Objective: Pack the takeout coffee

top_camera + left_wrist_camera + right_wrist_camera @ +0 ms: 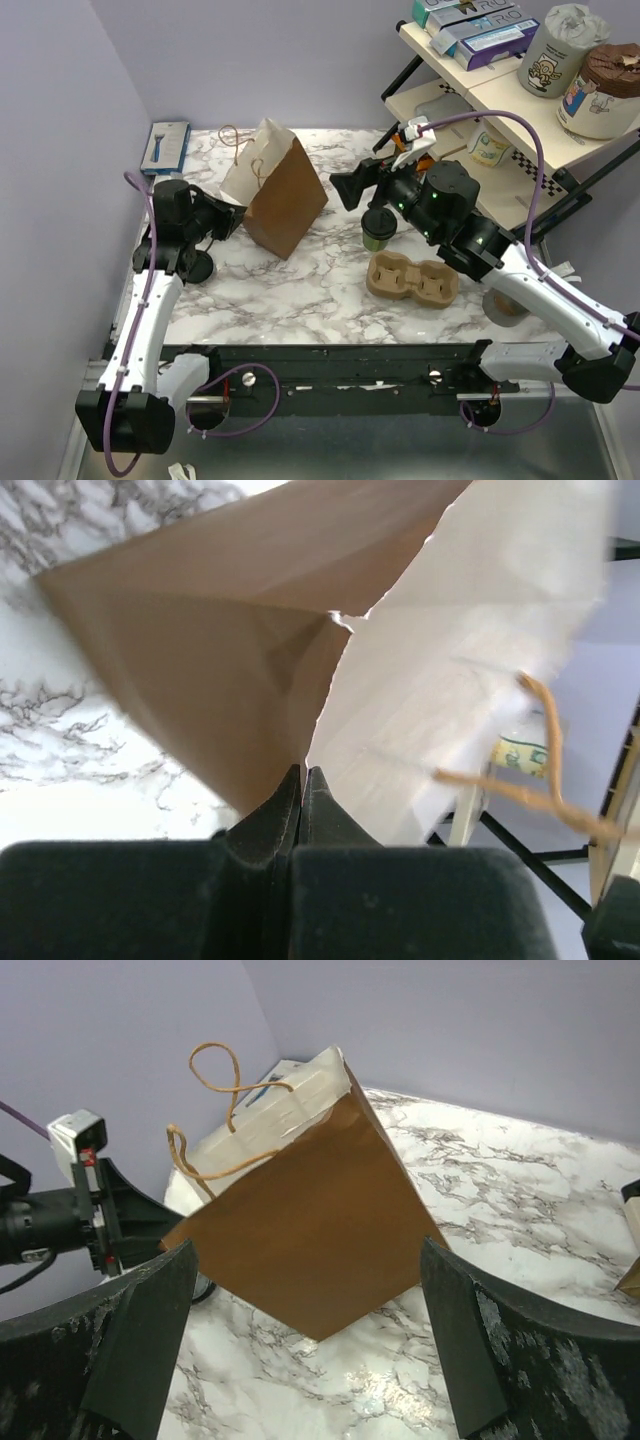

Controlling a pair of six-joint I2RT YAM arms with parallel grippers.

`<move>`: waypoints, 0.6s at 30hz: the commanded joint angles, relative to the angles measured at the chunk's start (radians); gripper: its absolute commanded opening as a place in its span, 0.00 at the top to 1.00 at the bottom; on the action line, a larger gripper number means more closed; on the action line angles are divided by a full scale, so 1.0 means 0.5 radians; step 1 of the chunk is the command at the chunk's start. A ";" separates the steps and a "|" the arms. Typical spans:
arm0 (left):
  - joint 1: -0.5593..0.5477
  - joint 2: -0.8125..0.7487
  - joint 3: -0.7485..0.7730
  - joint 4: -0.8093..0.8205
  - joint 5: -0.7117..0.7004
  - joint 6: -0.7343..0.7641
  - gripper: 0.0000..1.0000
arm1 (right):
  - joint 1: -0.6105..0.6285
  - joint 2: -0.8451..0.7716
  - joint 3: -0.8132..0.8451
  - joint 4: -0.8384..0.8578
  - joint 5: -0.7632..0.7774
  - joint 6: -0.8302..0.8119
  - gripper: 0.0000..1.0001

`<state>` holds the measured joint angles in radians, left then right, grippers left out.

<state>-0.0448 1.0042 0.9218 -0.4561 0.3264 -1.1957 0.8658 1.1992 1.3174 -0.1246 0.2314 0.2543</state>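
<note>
The brown paper bag (285,195) stands tilted on the marble table, its mouth toward the back left. My left gripper (236,216) is shut on the rim of the bag's wall; in the left wrist view the closed fingertips (303,772) pinch that edge between the brown outside (200,660) and the pale inside (450,680). The takeout coffee (378,232), a small dark-green cup with a dark top, stands right of the bag, partly under my right arm. My right gripper (342,190) hovers open beside the bag's right face, and the bag (310,1210) fills its view between the spread fingers (140,1350).
A brown pulp cup tray (412,280) lies near the cup. A round black thing (195,268) sits by the left arm. A grey tape roll (505,305) lies under the right arm. A blue box (168,145) is at the back left, and a loaded shelf (500,90) stands at the right.
</note>
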 commanded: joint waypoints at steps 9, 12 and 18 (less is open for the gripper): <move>-0.054 -0.232 -0.030 0.028 -0.284 -0.041 1.00 | 0.008 0.712 0.865 -0.762 0.028 0.451 0.00; -0.131 -0.269 -0.046 0.078 -0.343 -0.081 1.00 | 0.008 0.997 1.172 -0.944 -0.024 0.620 0.00; -0.309 -0.275 0.006 0.032 -0.582 -0.066 1.00 | 0.014 1.467 1.895 -1.205 -0.036 0.682 0.00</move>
<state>-0.1532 0.8860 0.9012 -0.4656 0.1383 -1.2171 0.8650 1.8217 2.0583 -0.5522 0.2192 0.5320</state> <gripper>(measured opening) 0.009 0.998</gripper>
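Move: My closed left fingers already hold the paper bag by a corner of its rim; its middle lies about 8 cm ahead, 7 cm to their right and 9 cm lower. From my open right hand, the bag's middle is some 10 cm ahead, 13 cm left and 25 cm below. The lidded coffee cup stands roughly 9 cm ahead of this hand and 8 cm right, the cup tray 2 cm back and 16 cm right, both 35 cm or more below. I swing my right hand left and forward towards the bag's open top, about 13 cm in all. It stays nearly level at first, then dips some 3 cm as the wrist tips about 20 degrees down, fingers wide open and not yet gripping. My left hand keeps its pinch on the rim, lifting a little, easing partly down again and drawing slightly back. ##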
